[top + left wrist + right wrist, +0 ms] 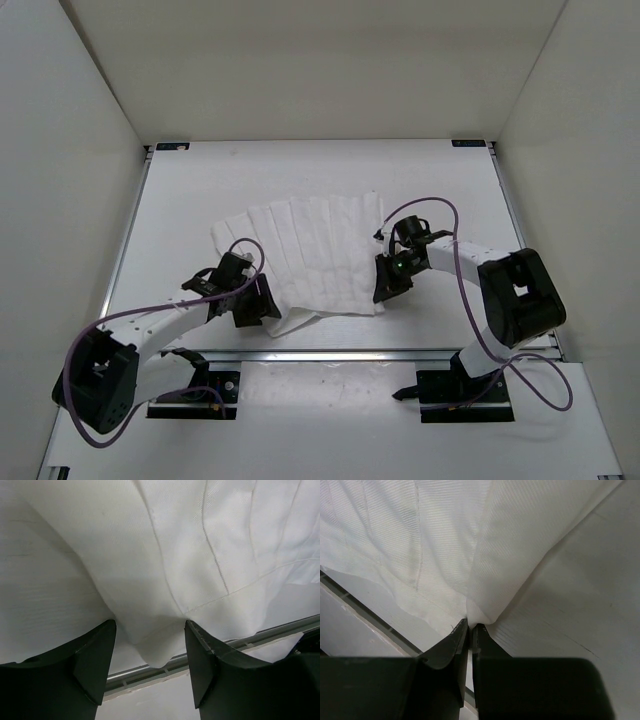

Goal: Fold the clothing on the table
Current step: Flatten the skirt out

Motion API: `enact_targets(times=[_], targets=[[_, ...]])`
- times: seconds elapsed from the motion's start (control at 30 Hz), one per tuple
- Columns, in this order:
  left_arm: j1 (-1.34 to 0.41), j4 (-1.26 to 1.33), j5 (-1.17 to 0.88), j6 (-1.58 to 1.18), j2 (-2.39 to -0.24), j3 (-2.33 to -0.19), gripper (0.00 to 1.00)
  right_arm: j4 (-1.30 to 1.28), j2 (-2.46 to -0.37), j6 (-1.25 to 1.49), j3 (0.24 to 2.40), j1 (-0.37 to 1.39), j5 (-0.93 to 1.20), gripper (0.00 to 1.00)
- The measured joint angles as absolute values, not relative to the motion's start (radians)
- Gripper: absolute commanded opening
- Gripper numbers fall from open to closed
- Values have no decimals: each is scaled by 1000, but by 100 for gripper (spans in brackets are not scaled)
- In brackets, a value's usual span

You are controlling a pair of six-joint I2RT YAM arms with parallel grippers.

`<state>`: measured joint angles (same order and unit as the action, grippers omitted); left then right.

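Note:
The clothing (pixel 310 260) is a thin white piece with parallel crease lines, spread on the white table (pixel 200 190). At its near left corner my left gripper (pixel 252 300) stands open. In the left wrist view a drooping fold of the clothing (pixel 155 650) hangs between the wide-apart fingers of that gripper (pixel 150 630). My right gripper (pixel 385 287) is at the near right edge. The right wrist view shows this gripper (pixel 470 626) shut on a pinched bit of the clothing (pixel 480 605), which rises into a ridge from the pinch.
A silver rail (pixel 330 353) runs along the table's near edge, just nearer than both grippers. White walls close in the table on the left, right and far sides. Purple cables loop off both arms.

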<state>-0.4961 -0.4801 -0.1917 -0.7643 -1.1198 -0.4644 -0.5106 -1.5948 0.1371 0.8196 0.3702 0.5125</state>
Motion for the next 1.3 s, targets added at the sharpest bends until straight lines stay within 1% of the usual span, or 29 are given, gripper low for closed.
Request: enact_targets(times=[0.03, 0.1, 0.13, 0.2, 0.23, 0.3, 0.33, 0.5, 0.6, 0.67, 0.73, 0.83, 0.97, 1.03, 1.1, 1.13, 1.2, 1.3], targets=[[-499, -472, -191, -773, -1124, -464, 63, -511, -1598, 134, 820, 370, 518, 1], [-501, -458, -186, -789, -1130, -461, 49, -511, -1602, 130, 820, 371, 522, 1], [-501, -455, -179, -795, -1132, -456, 45, -511, -1602, 130, 820, 372, 524, 1], [-499, -450, -171, -809, -1136, -449, 27, -510, -1602, 130, 820, 373, 526, 0], [-499, -448, -162, -812, -1137, -445, 23, -510, -1602, 130, 820, 373, 528, 0], [-499, -448, -157, -817, -1140, -440, 3, -510, -1602, 130, 820, 371, 533, 0], [-501, -448, -154, -822, -1140, -440, 0, -509, -1602, 130, 820, 369, 535, 1], [-496, -465, -147, -805, -1142, -453, 0, -513, -1602, 132, 823, 333, 551, 0], [-448, -491, -152, -766, -1170, -494, 0, -526, -1602, 148, 859, 289, 572, 0], [-396, -518, -160, -723, -1245, -578, 0, -525, -1602, 166, 908, 250, 607, 0], [-357, -540, -157, -660, -1370, -727, 0, -549, -1617, 173, 1009, 218, 623, 0], [-343, -627, -116, -542, -1589, -1080, 0, -578, -1681, 164, 1250, 176, 620, 0], [-347, -692, -28, -371, -1880, -1700, 0, -641, -1833, 151, 1725, 117, 600, 0], [-352, -707, 17, -305, -1975, -1987, 0, -643, -1882, 141, 1956, 89, 579, 0], [-351, -683, 51, -260, -1995, -2164, 0, -631, -1882, 130, 2089, 67, 568, 0], [-352, -656, 59, -245, -1977, -2199, 0, -617, -1866, 126, 2126, 53, 567, 0], [-351, -583, 57, -232, -1887, -2171, 0, -593, -1802, 118, 2130, 30, 582, 0], [-360, -446, 34, -220, -1671, -1935, 0, -541, -1655, 98, 1977, 31, 596, 0]])
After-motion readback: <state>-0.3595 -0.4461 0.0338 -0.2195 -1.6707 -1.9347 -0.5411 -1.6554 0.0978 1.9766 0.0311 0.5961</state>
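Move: The skirt's near left corner lies right between the left gripper's open fingers, its tip about 2 cm back and 1 cm below. The near right corner, in the right gripper's pinch, is some 22 cm to the right of the left gripper and 5 cm farther out; the far left corner lies about 28 cm ahead and 16 cm left. From the right gripper, the skirt's far right corner is some 35 cm ahead and 2 cm right, the near left corner 22 cm left and 7 cm back. Lower the left gripper about 1 cm and shut it on the skirt's near left corner, while the right gripper keeps its pinch on the near right one. Then swing both quickly up some 40 cm and forward, the left slightly farther, tilting the wrists up about 60 degrees; still rising, draw both back some 3 cm at the end. ##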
